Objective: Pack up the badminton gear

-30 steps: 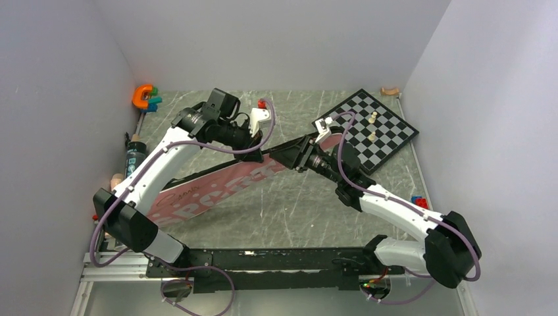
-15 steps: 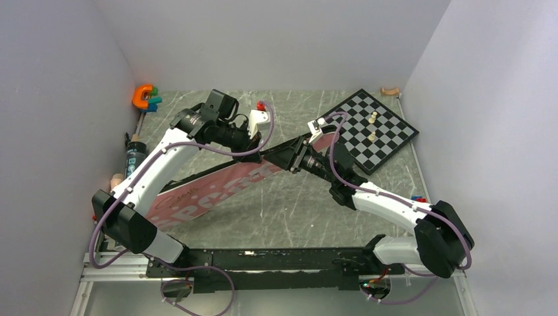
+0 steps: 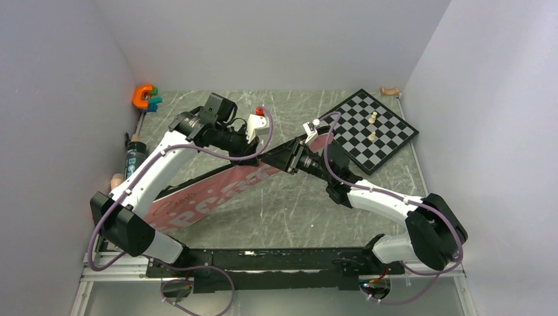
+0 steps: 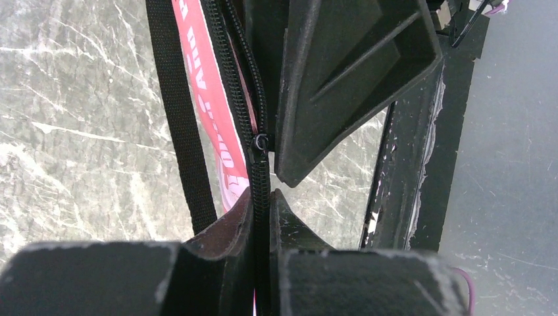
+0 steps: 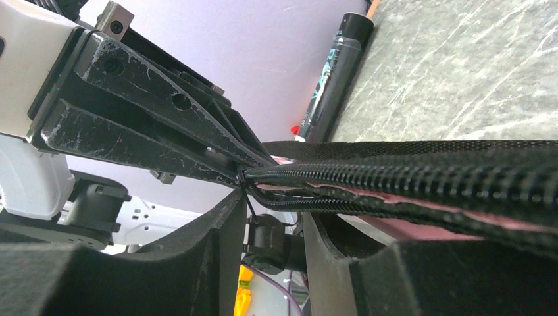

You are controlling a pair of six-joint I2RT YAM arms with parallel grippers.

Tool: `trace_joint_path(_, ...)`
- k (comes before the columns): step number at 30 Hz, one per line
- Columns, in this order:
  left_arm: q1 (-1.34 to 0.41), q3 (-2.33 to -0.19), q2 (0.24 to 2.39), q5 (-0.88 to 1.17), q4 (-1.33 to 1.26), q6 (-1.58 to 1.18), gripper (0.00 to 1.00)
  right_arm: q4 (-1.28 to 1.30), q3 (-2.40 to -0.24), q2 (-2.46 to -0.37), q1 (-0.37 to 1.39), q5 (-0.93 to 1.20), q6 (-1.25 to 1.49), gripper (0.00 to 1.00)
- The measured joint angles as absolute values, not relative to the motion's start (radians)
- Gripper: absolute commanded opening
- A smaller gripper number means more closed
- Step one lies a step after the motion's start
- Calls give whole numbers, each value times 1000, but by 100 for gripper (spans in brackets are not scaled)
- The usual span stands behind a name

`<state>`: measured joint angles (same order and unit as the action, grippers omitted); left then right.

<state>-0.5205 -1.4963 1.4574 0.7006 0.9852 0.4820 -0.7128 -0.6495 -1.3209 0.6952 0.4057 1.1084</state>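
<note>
The pink "SPORT" racket bag [image 3: 217,191] lies slantwise across the table, its black strap [image 4: 179,118] beside the zipper. My left gripper [image 3: 263,153] is shut on the bag's closed zipper edge [image 4: 261,178], just below the slider [image 4: 262,141]. My right gripper [image 3: 284,158] faces it tip to tip at the same spot. In the right wrist view its jaws [image 5: 273,207] stand apart under the zipper [image 5: 408,174]. The slider's thin pull [image 5: 251,201] hangs between them, close to one finger. The long dark tube [image 3: 135,158] lies along the left wall.
A black-and-white chessboard [image 3: 388,141] with pale pieces sits at the back right, close behind the right arm. An orange C-shaped toy [image 3: 142,97] is in the back left corner. Small coloured bits [image 3: 419,201] lie by the right wall.
My right gripper has moved slightly left, still tip to tip with the left gripper, and its jaws have narrowed. The left gripper has barely moved, still gripping the zipper edge.
</note>
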Motion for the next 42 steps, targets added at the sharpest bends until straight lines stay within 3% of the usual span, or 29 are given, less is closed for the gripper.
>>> trace_joint_path(7,-522,-1491,1457,695,984,488,12,-721,-649,-1328,695,407,1126,42)
trace_joint_path(20,-528,-1452,1444,651,966,505,12,-766,-659,-1394,681,452,1182,32)
trace_joint_path(25,-528,-1448,1440,650,961,505,12,-765,-667,-1395,675,467,1191,23)
trace_joint_path(30,-529,-1448,1437,651,961,504,11,-770,-669,-1395,667,484,1200,0)
trace_joint_path(42,-545,-1439,1416,664,920,509,11,-755,-662,-1349,628,546,1205,0)
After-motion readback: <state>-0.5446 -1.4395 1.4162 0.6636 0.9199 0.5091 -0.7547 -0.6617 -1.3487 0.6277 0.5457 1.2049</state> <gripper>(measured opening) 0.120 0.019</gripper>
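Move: The zip pull on the badminton bag's black edge lies just off the right hand's open fingertips, about 2 cm to its left, nearly level in height and reach. The bag's far right end is some 17 cm to the right and 7 cm farther out from that hand. From the left hand, which pinches the closed zip, the pull is about 3 cm to the right and 1 cm higher; the hanging strap runs roughly 3 cm farther out than the left hand and 3 cm lower. Easing down and left by about 1 cm towards the zip pull with its tip dipping slightly, the right hand shuts its half-open fingers completely and pinches the small pull, then starts back right and up by just over 1 cm. The left hand keeps its pinch on the zipped edge, sinks about 1 cm alongside and then rises again, drifting a little right. ##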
